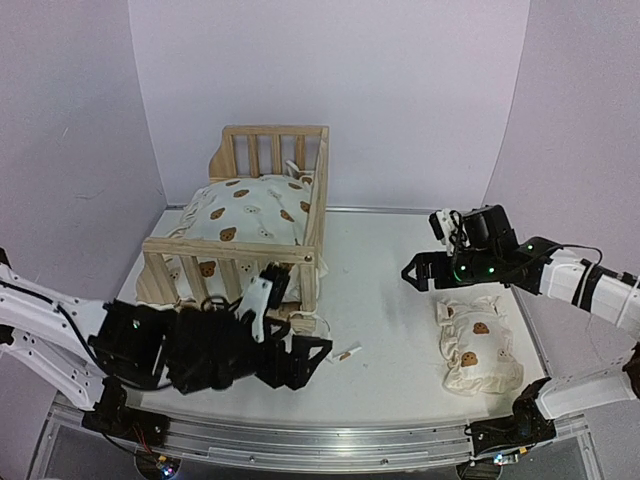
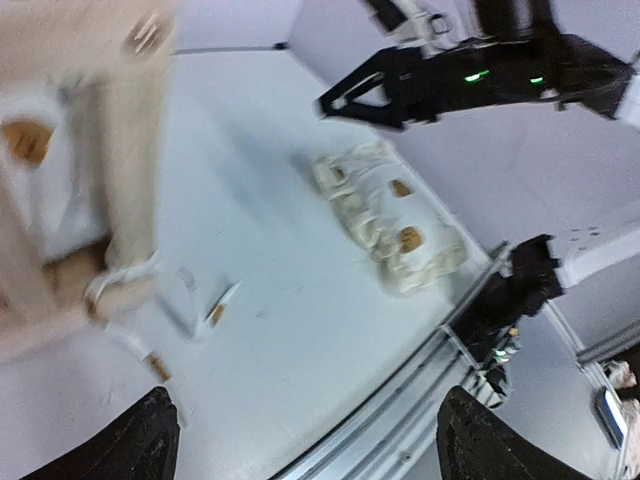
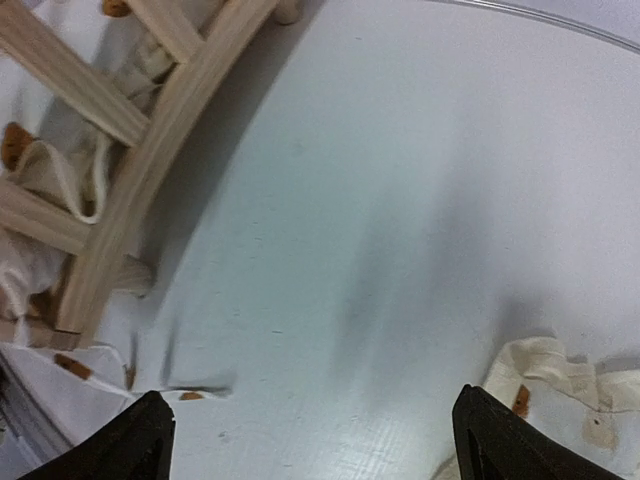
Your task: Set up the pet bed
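Observation:
The pet bed (image 1: 312, 200), a light pine frame with slatted rails, stands at the back left of the table. A cream bear-print cushion (image 1: 250, 212) bulges out of it. Its corner post (image 2: 130, 150) is blurred in the left wrist view, and its rail (image 3: 150, 150) fills the upper left of the right wrist view. My left gripper (image 1: 308, 362) (image 2: 315, 440) hovers open just in front of the bed, over bare table. My right gripper (image 1: 425, 252) (image 3: 315, 440) hangs open to the right of the bed, above the table, holding nothing.
A small bear-print pillow (image 1: 478, 345) (image 2: 395, 215) (image 3: 560, 390) lies at the right front of the table. Cushion ties (image 1: 345, 353) (image 2: 200, 300) trail onto the table by the bed's near corner. A metal rail (image 1: 320, 440) borders the near edge.

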Motion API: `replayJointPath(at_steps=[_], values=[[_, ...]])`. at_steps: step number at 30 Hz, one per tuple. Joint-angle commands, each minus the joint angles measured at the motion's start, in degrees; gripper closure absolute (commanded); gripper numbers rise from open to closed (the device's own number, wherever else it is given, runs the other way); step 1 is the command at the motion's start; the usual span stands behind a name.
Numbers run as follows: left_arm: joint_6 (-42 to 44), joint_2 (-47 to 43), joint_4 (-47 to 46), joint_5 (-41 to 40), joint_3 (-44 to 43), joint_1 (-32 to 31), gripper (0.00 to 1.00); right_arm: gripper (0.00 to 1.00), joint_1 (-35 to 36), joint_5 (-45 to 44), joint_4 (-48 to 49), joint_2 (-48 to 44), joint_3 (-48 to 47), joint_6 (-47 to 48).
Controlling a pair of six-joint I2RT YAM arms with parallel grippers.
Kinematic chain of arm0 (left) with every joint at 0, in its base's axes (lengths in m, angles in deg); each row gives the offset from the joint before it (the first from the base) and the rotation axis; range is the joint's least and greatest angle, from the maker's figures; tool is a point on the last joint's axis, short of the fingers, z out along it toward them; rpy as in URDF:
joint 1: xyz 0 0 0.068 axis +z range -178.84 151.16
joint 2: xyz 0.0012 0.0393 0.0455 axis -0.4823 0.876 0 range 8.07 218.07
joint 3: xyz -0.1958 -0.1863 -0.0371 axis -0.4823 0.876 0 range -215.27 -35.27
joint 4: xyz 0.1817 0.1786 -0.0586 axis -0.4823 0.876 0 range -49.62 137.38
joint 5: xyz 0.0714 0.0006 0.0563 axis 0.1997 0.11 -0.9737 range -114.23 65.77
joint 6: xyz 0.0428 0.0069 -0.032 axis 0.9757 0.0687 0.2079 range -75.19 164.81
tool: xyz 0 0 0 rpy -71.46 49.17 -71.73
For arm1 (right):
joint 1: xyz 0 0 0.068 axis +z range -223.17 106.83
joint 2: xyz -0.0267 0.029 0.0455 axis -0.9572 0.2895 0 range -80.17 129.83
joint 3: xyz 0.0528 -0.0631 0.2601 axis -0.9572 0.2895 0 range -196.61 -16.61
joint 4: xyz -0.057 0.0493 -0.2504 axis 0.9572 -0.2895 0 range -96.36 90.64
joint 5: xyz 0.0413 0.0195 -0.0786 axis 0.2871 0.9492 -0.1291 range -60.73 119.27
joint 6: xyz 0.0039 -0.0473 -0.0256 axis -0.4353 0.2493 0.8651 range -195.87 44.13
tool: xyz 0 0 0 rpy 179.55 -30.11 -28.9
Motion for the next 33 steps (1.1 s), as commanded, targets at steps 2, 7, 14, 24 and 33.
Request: replayJointPath(at_steps=[2, 7, 14, 24, 33], values=[[28.5, -1.4, 9.5, 19.7, -23.3, 12.2, 0.13, 0.02, 2.4, 15.6, -2.5, -1.9, -2.6, -6.5], [32.6, 2.2, 22.1, 24.9, -39.6, 29.2, 0.07, 0.02, 11.4, 9.3, -0.9, 1.5, -10.3, -8.9], [29.0, 0.2, 28.5, 29.5, -37.9, 51.7, 0.09, 0.02, 18.5, -8.5, -6.3, 16.2, -35.9, -17.0], [24.4, -12.5, 28.6, 23.2, -27.4, 54.7, 0.06, 0.07, 22.1, -22.1, -26.0, 40.1, -70.3, -7.9], [24.0, -17.9, 28.6, 30.1, -22.7, 54.7, 0.09, 0.50, 24.3, -24.4, -36.8, 54.9, -90.5, -7.4]])
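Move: The long rail on the bed's right side is the right hand's target: its middle lies about 8 cm ahead, some 25 cm left and 11 cm above. The bed cushion is roughly 15 cm left of that rail, 5 cm farther out and lower; the small pillow is 8 cm back, 15 cm right. From the left hand, the rail is about 27 cm ahead, nearly in line; the loose ties lie 12 cm ahead, 21 cm below. Swing the open right gripper left about 23 cm, first drawing back slightly, then forward and up over the bed's right rail; sink some 5 cm to straddle it, starting to close. Meanwhile raise the left gripper clear of the ties, forward and then left across the bed's front, ease down and slightly back, staying wide open, turned about 20 degrees counter-clockwise. ##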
